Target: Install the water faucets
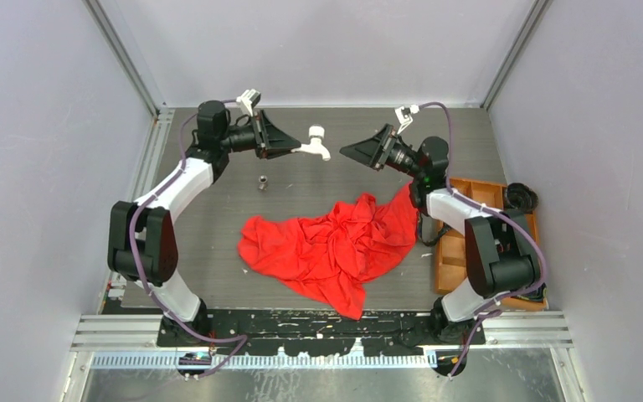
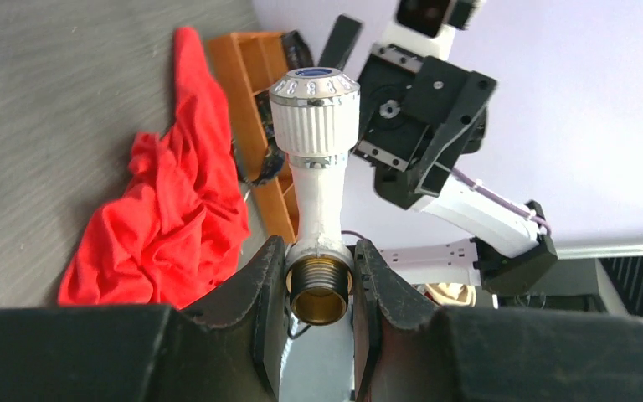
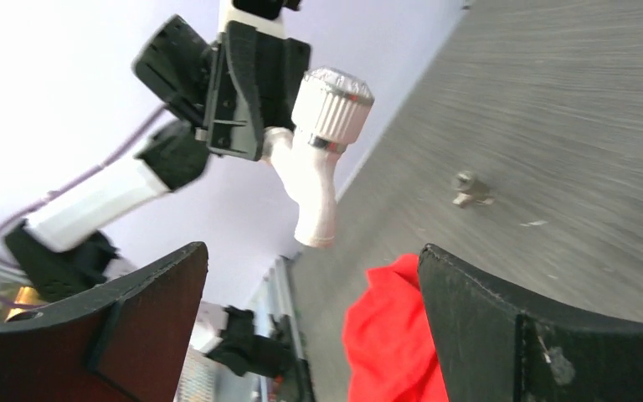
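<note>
The white plastic faucet (image 1: 316, 142) with a ribbed round blue-topped knob is held in the air over the far middle of the table. My left gripper (image 1: 295, 148) is shut on it beside its brassy threaded tip (image 2: 321, 290); the knob (image 2: 314, 113) points away from the wrist. The faucet also shows in the right wrist view (image 3: 316, 151). My right gripper (image 1: 345, 152) is open and empty, facing the faucet from the right with a small gap. The small grey metal fitting (image 1: 263, 182) stands on the table below the left gripper and shows in the right wrist view (image 3: 469, 188).
A crumpled red cloth (image 1: 331, 243) lies in the middle of the table. An orange compartment tray (image 1: 452, 251) with black parts sits at the right edge, under the right arm. Grey walls enclose the table.
</note>
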You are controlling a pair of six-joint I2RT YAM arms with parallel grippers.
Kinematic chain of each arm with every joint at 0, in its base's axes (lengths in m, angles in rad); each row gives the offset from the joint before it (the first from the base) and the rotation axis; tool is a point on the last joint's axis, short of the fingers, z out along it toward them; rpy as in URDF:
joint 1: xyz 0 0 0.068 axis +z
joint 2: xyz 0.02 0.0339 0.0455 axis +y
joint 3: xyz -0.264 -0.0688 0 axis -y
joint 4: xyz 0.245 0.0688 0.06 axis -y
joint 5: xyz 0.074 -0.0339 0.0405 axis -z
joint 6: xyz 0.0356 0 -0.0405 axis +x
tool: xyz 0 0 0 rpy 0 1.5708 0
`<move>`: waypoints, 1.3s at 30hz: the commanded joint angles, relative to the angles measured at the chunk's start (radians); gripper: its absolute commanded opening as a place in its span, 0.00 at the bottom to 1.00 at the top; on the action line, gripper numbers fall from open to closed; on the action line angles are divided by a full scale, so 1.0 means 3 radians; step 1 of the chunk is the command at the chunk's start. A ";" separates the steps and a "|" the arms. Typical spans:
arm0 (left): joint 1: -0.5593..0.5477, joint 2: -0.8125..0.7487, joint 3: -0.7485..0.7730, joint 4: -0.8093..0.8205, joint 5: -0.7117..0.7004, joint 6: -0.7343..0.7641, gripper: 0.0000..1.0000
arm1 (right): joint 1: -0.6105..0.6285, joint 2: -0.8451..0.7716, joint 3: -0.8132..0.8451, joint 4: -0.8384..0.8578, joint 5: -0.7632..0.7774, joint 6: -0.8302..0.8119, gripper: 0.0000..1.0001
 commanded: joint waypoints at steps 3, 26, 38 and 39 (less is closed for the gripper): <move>-0.0003 -0.0091 -0.0153 0.1577 0.0154 -0.0737 0.00 | 0.0160 0.0151 -0.0036 0.1730 0.0161 0.1311 1.00; -0.0042 -0.0231 -0.0247 0.1438 0.0174 -0.0648 0.00 | 0.0702 0.0821 0.0788 0.1444 0.0227 0.1092 0.63; -0.0044 -0.0318 -0.0244 0.1318 0.0200 -0.0566 0.00 | 0.0744 0.0892 0.0811 0.1362 0.0212 0.1108 0.53; -0.0047 -0.0322 -0.0245 0.1316 0.0198 -0.0563 0.00 | 0.0747 0.0888 0.0816 0.1348 0.0205 0.1102 0.53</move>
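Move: The white faucet is in the left fingers, its body some 5 cm to the right of that hand point, about 1 cm ahead and level with it. From the open right hand, the faucet is about 9 cm to the left, 1 cm farther out and level. The red cloth is centred some 14 cm back, 4 cm left and 25 cm below the right hand. The metal fitting lies roughly 10 cm left, 4 cm ahead and 26 cm below the left hand. Leftward about 9.5 cm and up some 4 cm, the right hand goes to the faucet, drawing back slightly while it rises and then easing in. Early on it turns about 20 degrees, rolling its left side up and swinging counter-clockwise. Its fingers narrow from wide open to about half, around the faucet body below the knob. The left hand keeps its grip on the faucet, raises it about 4 cm and tilts it some 10 degrees. ##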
